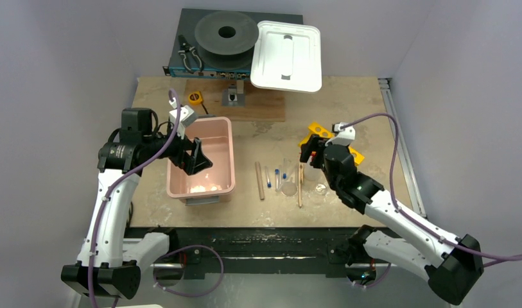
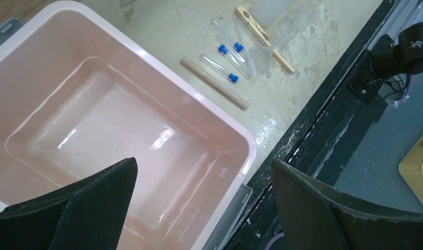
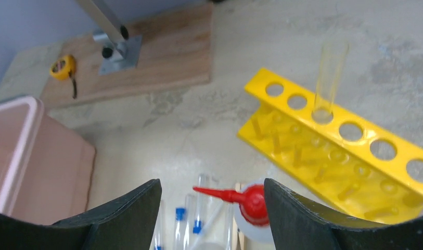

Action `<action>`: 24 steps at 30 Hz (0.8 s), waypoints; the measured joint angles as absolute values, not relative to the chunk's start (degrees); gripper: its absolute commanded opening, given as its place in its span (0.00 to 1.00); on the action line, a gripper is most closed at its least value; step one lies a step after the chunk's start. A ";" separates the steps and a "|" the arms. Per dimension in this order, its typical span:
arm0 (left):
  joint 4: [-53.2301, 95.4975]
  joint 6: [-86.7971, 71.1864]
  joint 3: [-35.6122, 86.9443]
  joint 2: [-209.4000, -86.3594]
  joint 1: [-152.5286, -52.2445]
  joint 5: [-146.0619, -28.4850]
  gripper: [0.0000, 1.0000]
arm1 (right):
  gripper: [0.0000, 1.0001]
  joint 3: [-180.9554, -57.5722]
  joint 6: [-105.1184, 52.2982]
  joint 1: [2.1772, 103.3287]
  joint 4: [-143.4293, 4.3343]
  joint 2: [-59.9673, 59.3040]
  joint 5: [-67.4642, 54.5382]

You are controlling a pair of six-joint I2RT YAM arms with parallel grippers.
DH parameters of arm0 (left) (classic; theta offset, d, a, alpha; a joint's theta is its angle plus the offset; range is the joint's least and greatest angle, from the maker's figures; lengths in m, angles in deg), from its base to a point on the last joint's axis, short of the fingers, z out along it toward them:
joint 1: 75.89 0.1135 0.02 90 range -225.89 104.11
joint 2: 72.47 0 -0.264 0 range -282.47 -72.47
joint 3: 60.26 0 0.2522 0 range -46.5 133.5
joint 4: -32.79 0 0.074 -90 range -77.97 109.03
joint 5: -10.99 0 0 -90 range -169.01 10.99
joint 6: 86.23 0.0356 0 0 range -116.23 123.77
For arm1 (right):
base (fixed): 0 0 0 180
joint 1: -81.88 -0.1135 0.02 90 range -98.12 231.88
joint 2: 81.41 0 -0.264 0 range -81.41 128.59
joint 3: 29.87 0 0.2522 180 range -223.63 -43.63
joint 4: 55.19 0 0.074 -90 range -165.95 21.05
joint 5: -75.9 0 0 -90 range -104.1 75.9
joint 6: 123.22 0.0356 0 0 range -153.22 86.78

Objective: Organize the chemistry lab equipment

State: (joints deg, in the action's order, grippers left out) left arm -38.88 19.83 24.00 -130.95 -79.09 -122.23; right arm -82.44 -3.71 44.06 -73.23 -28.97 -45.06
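Note:
My right gripper (image 3: 212, 183) (image 1: 307, 149) is open over the white squeeze bottle (image 3: 253, 211), whose red cap sits just inside the right finger and whose spout points left. The yellow holed rack (image 3: 349, 151) (image 1: 319, 131) lies just beyond it, with one clear tube (image 3: 329, 73) standing in a hole. Blue-capped tubes (image 1: 277, 174) (image 2: 222, 62), two wooden sticks (image 1: 259, 180) (image 1: 300, 185), a clear round dish (image 1: 288, 188) and a tiny glass (image 1: 320, 188) lie on the table. My left gripper (image 1: 197, 157) (image 2: 204, 164) hangs open and empty over the pink bin (image 1: 225, 154) (image 2: 219, 125).
A wooden board with a metal stand (image 1: 242, 102) and a yellow tape measure (image 1: 194, 98) lie at the back. Behind the table are a black disc (image 1: 226, 32), black pliers (image 1: 189, 56) and a white lid (image 1: 287, 54). A metal rail (image 1: 399, 147) lines the right edge.

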 measured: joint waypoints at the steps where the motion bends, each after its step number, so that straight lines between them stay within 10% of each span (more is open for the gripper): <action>1: -38.90 19.83 23.97 -130.97 -79.09 -122.23 1.00 | 0.71 -81.74 -3.05 42.90 -74.25 -29.03 -44.93; 24: -38.88 19.76 23.97 -130.97 -79.09 -122.23 1.00 | 0.40 -79.51 -3.05 42.48 -77.92 -22.15 -50.14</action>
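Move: The white bottle with the red cap stands almost straight below the right hand, about 2 cm to its right, its middle some 14 cm down. From that bottle, the yellow rack is about 7 cm ahead and 7 cm right, the wooden clothespin about 4 cm back and 4 cm left, and the blue-capped tubes roughly 11 cm left and 2 cm back. From the left hand, the bottle is about 32 cm right, 4 cm ahead and 20 cm below. The right hand sinks about 7 cm towards the bottle's red cap, first drawing back nearly 2 cm, then easing forward again, while it shifts about 1 cm right. On the way its fingers tip roughly 10 degrees further down and its left side dips about as much; in the second half the fingers narrow from well open to a bit under half open, one on either side of the cap, with no clear grip yet. ##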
